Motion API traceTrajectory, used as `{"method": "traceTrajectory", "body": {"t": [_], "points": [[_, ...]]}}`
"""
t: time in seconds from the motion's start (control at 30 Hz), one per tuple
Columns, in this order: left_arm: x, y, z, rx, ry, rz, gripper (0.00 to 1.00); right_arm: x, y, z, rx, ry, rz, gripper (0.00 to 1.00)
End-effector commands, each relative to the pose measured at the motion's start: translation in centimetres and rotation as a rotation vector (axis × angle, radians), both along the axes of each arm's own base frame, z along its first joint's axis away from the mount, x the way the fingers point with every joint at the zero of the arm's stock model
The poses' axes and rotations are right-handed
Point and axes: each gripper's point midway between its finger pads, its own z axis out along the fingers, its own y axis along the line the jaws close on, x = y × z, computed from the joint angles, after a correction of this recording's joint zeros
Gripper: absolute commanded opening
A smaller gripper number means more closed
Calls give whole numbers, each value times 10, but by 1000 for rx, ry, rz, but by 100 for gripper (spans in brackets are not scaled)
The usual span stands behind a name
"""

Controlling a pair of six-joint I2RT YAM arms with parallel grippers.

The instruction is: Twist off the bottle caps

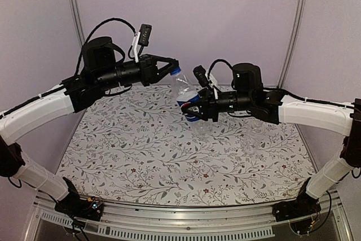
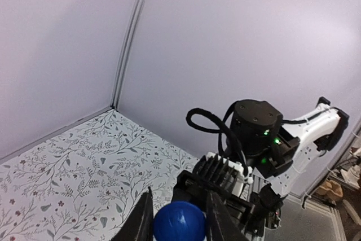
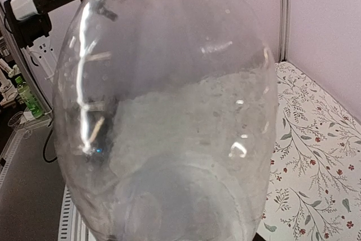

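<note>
The Pepsi bottle (image 1: pixel 186 91) is held tilted above the mat, its blue cap (image 1: pixel 176 71) pointing up and left. My right gripper (image 1: pixel 193 110) is shut on the bottle at its blue label band. My left gripper (image 1: pixel 172 70) is shut on the blue cap. In the left wrist view the cap (image 2: pixel 179 222) sits between the two dark fingers (image 2: pixel 216 216). In the right wrist view the clear bottle body (image 3: pixel 169 117) fills the frame and hides the fingers. A faint clear shape, perhaps the plain bottle (image 1: pixel 252 134), lies on the mat below the right arm. The whitish cap does not show.
The floral mat (image 1: pixel 141 150) covers the table. Lilac walls with metal posts (image 1: pixel 73 4) close the back and sides. The right arm's wrist (image 2: pixel 256 134) is just beyond the cap in the left wrist view.
</note>
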Motion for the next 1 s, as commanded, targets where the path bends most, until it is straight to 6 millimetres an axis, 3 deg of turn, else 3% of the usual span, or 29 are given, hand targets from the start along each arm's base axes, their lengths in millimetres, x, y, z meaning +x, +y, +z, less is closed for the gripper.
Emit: {"method": "traceTrajectory", "body": {"t": [0.0,0.17,0.2,0.4,0.47,0.7,0.8,0.97], "points": [[9,-5,-39,74,200,177,0,45,-15,14,-15,-51,-253,35],[15,-7,-38,74,212,221,0,47,-17,10,-38,-77,-261,35],[14,-8,-35,70,207,210,4,45,-16,9,-40,-80,-250,35],[2,-11,-13,38,127,65,36,21,-11,8,-33,-91,-114,36],[-3,-10,3,1,68,12,47,10,-10,7,-26,-92,-54,36],[-26,-2,21,5,-108,-128,85,-31,-8,11,4,-73,171,38],[-38,2,28,-7,-155,-202,91,-44,-7,14,20,-60,246,39],[-68,3,32,-37,-228,-374,91,-57,-6,17,36,-34,337,40]]}}
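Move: My left fingers already pinch the blue cap, which sits right at their pads. The Pepsi bottle's middle is about 11 cm below that hand, some 5 cm to its right and 2 cm back, and lies between my right fingers. From my right hand the cap is roughly 12 cm up, 5 cm left and 2 cm ahead; the clear bottle stands some 24 cm right, 5 cm back and 18 cm lower. With my right hand keeping its grip on the Pepsi bottle, I finish the twist: both hands ease about 2 cm forward and down, the left wrist turning counter-clockwise, the right slightly clockwise. Then I spread my left fingers wide, letting go of the cap while that hand draws back and up some 6 cm, turning back clockwise; my right hand carries the bottle back alongside, turning counter-clockwise about 20 degrees. ##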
